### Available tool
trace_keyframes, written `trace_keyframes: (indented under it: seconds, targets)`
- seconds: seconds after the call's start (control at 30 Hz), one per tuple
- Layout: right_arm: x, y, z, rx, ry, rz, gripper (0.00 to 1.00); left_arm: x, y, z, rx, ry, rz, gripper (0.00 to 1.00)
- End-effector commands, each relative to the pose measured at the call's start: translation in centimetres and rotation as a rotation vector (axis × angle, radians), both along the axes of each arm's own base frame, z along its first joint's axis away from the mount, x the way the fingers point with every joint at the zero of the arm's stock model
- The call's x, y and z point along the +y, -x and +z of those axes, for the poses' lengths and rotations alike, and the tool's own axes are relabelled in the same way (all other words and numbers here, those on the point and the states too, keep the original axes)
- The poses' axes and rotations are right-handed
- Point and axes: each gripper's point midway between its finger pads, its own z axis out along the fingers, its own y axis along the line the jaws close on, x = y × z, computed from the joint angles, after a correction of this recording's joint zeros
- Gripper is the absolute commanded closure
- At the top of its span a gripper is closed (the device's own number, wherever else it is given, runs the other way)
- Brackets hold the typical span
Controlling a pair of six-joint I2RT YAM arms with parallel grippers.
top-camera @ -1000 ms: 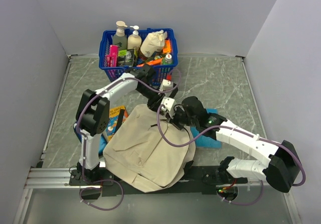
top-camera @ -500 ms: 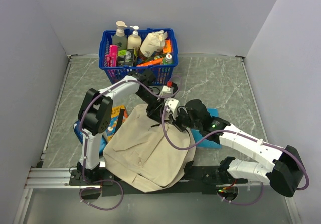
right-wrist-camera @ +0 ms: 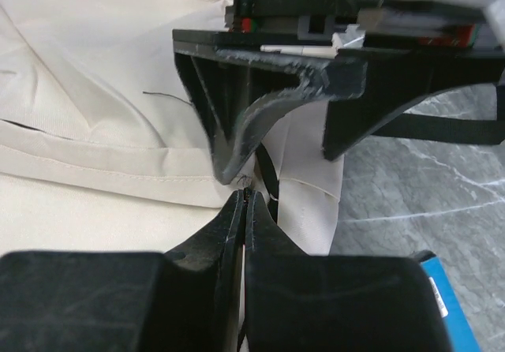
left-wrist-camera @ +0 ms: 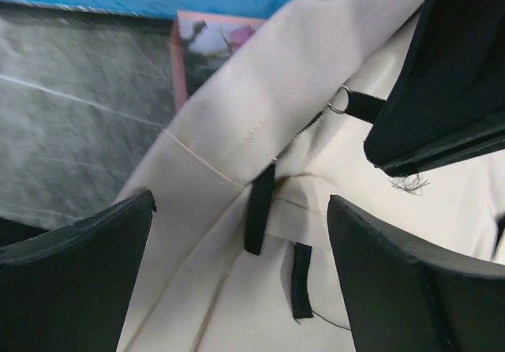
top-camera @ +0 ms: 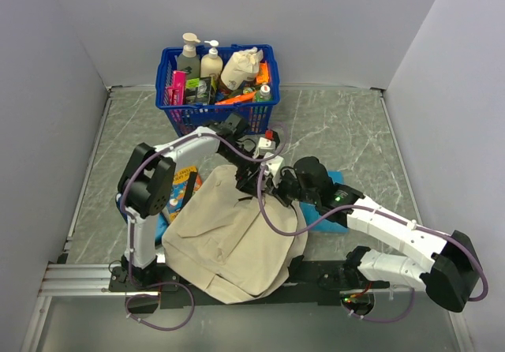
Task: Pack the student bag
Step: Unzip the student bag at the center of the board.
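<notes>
The student bag (top-camera: 229, 237) lies flat in the middle of the table, a beige fabric pack with black strap tabs (left-wrist-camera: 259, 210). My left gripper (top-camera: 254, 175) hovers over its top edge, wide open, with beige fabric (left-wrist-camera: 237, 289) and black strap tabs between the fingers (left-wrist-camera: 75, 277). My right gripper (top-camera: 274, 185) meets it from the right. It is shut (right-wrist-camera: 244, 198), pinching a thin black zipper pull tab at the bag's edge. That tab runs from a small metal ring (left-wrist-camera: 339, 99). The left gripper (right-wrist-camera: 292, 143) stands just beyond the right one's tips.
A blue plastic basket (top-camera: 183, 115) full of bottles and packets stands at the back, just behind the left arm. A colourful book (top-camera: 186, 185) pokes out from under the bag's left side. A blue flat item (top-camera: 335, 224) lies under the right arm. Grey walls close in three sides.
My left gripper has opened from partly closed to wide and shifted nearer, over the bag's top edge. The right gripper stayed shut and nearly still.
</notes>
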Motion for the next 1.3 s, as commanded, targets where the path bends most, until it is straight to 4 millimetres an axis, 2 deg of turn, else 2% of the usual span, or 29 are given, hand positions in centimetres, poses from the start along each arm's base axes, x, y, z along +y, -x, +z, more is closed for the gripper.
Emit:
trace_keyframes:
  seconds: [0.0,0.07,0.23,0.33,0.47,0.57,0.77,0.9,0.93,1.0,1.03,1.1,1.13,1.2,1.23,1.27]
  targets:
    - [0.9,0.2,2.4,-0.042,-0.095,0.027,1.0,-2.0,-1.7,3.9,-0.121,0.132,0.027,0.04]
    - [1.0,0.3,2.5,-0.042,-0.1,0.032,1.0,-2.1,-1.9,3.7,-0.115,0.134,0.029,0.04]
    - [1.0,0.4,2.3,-0.033,-0.1,0.038,1.0,-2.9,-2.4,4.6,-0.136,0.174,0.041,0.04]
    - [1.1,0.4,2.5,-0.039,-0.105,0.042,1.0,-3.2,-2.0,4.0,-0.141,0.184,-0.005,0.04]
    - [1.1,0.4,2.6,-0.044,-0.109,0.042,1.0,-3.1,0.1,2.6,-0.095,0.165,-0.097,0.04]
    - [1.2,0.4,2.9,-0.048,-0.117,0.044,1.0,-3.3,0.8,2.0,-0.085,0.165,-0.142,0.04]
    - [1.4,0.3,3.1,-0.046,-0.124,0.046,1.0,-4.0,0.3,1.5,-0.127,0.194,-0.127,0.04]
    - [1.2,0.3,3.2,-0.049,-0.119,0.036,1.0,-3.5,0.7,0.5,-0.138,0.157,-0.165,0.04]
    - [1.1,0.2,3.2,-0.05,-0.118,0.031,1.0,-3.2,0.5,0.1,-0.157,0.133,-0.164,0.0]
    - [0.9,0.1,3.5,-0.061,-0.123,0.02,1.0,-2.6,0.4,-0.7,-0.184,0.104,-0.162,0.09]
    - [0.8,0.0,3.6,-0.065,-0.125,0.014,1.0,-2.7,0.0,-0.5,-0.213,0.102,-0.151,0.19]
    - [0.6,0.0,3.8,-0.071,-0.131,-0.005,1.0,-2.2,-0.5,-1.1,-0.236,0.059,-0.134,0.29]
    - [0.4,-0.1,3.9,-0.073,-0.135,-0.013,1.0,-2.2,-0.6,-1.1,-0.236,0.048,-0.128,0.39]
    - [0.2,-0.2,3.9,-0.074,-0.144,-0.033,1.0,-2.4,-1.2,-0.7,-0.249,0.037,-0.112,0.51]
    - [0.1,-0.4,3.9,-0.074,-0.144,-0.045,1.0,-2.5,-1.5,-0.8,-0.247,0.034,-0.109,0.63]
    - [0.0,-0.3,3.8,-0.068,-0.141,-0.05,1.0,-2.8,-1.9,-0.3,-0.258,0.042,-0.104,0.7]
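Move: The student bag's edge with its black end tab sits just off the left hand's open fingertips, about 3 cm to the right, 3 cm down and level fore-and-aft. The zipper pull with its ring is some 6 cm right of that hand, 2 cm back and 4 cm lower; the blue book lies roughly 20 cm right, 5 cm back and 12 cm lower. From the right hand, the tab is about 4 cm ahead, 1 cm left and 2 cm down. Left hand loops about 2 cm forward and back, edging right, then sinks, fingers closing around the bag's edge. ##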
